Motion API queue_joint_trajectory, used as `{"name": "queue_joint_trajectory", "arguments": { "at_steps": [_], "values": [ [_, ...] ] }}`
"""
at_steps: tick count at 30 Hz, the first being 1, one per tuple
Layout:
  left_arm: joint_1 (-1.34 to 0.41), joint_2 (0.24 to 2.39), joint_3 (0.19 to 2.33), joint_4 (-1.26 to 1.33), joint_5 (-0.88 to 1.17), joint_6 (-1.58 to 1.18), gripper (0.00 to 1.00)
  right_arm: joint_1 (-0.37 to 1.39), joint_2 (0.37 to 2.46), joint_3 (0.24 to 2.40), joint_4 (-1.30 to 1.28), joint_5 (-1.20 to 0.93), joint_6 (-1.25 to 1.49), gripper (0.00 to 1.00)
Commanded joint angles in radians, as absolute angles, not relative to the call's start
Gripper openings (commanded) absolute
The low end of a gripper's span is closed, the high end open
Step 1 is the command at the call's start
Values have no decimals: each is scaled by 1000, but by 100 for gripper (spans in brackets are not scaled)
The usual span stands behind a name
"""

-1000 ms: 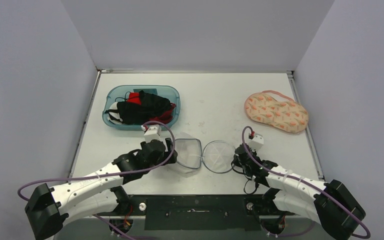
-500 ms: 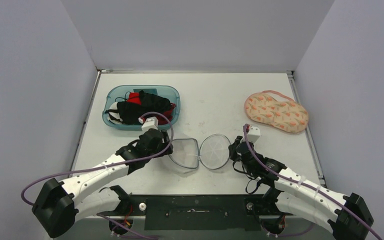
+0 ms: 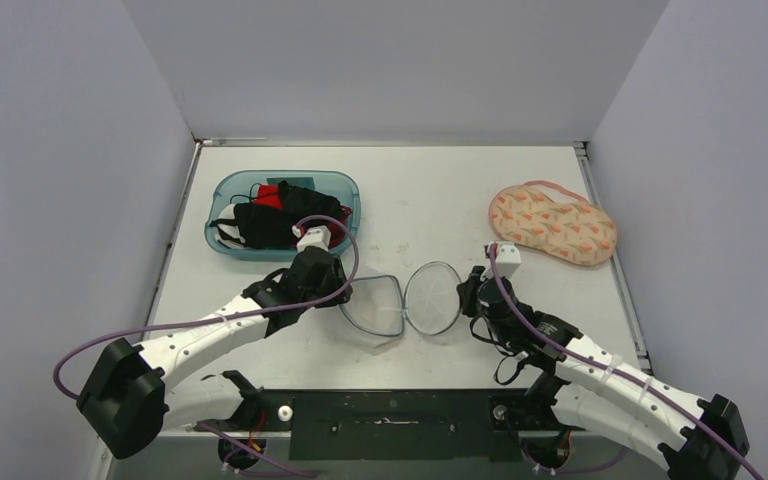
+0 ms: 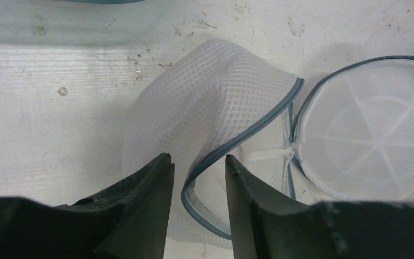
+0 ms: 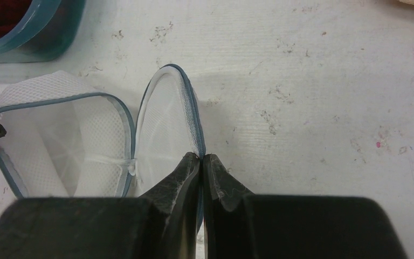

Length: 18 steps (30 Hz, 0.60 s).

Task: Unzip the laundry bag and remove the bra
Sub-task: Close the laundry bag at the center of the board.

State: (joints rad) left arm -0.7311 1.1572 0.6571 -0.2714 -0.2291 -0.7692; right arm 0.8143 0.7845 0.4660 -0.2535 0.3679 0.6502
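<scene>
The white mesh laundry bag lies unzipped, spread into two round halves with blue-grey zipper trim. My left gripper is open, its jaws straddling the left half's zipper rim without pinching it. In the top view that gripper sits at the left half's left edge. My right gripper is shut on the rim of the right half, which it holds tilted up on edge. A peach patterned bra lies on the table at the far right, clear of the bag.
A teal basket with dark and red clothes stands at the back left, just beyond the left gripper; its corner shows in the right wrist view. The white table is walled on three sides.
The left gripper has slid forward onto the left half's rim and its jaws have narrowed. The right gripper has risen, tipping the right half up.
</scene>
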Motion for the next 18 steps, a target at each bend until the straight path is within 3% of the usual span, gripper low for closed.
{"name": "queue_joint_trajectory", "arguments": {
  "at_steps": [1,9,14,18],
  "values": [
    [-728,1163,682,-229,-197,-747,35,824,768,525,-245,355,622,5],
    [-736,1136,654,-222,-155,-778,33,824,762,566,-250,337,616,5],
    [-748,1129,647,-217,-130,-784,2,824,733,591,-238,299,614,5],
    [-750,1111,663,-209,-112,-783,0,824,700,683,-254,268,560,5]
  ]
}}
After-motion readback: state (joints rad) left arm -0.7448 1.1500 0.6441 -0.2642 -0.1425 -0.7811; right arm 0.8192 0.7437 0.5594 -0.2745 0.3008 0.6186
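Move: The left gripper stands half open astride the laundry bag's left rim, which lies about 1 cm back and 1 cm right of the hand point, nearly level with it. From that hand the lid's middle is some 17 cm right, straight across, and the blue tub 17 cm ahead and 14 cm left. The right gripper already holds the lid's outer edge, the lid's middle about 6 cm to its left and 1 cm back; the bag's opening lies roughly 17 cm left, 2 cm back and 3 cm lower. Shut the left fingers on the bag's rim while easing that gripper some 2 cm back and to the right, so the rim ends up pinched. Meanwhile keep the right grip on the lid's edge and raise it nearly 5 cm, drifting slightly left towards the bag, with a slight roll and tilt of the wrist. ##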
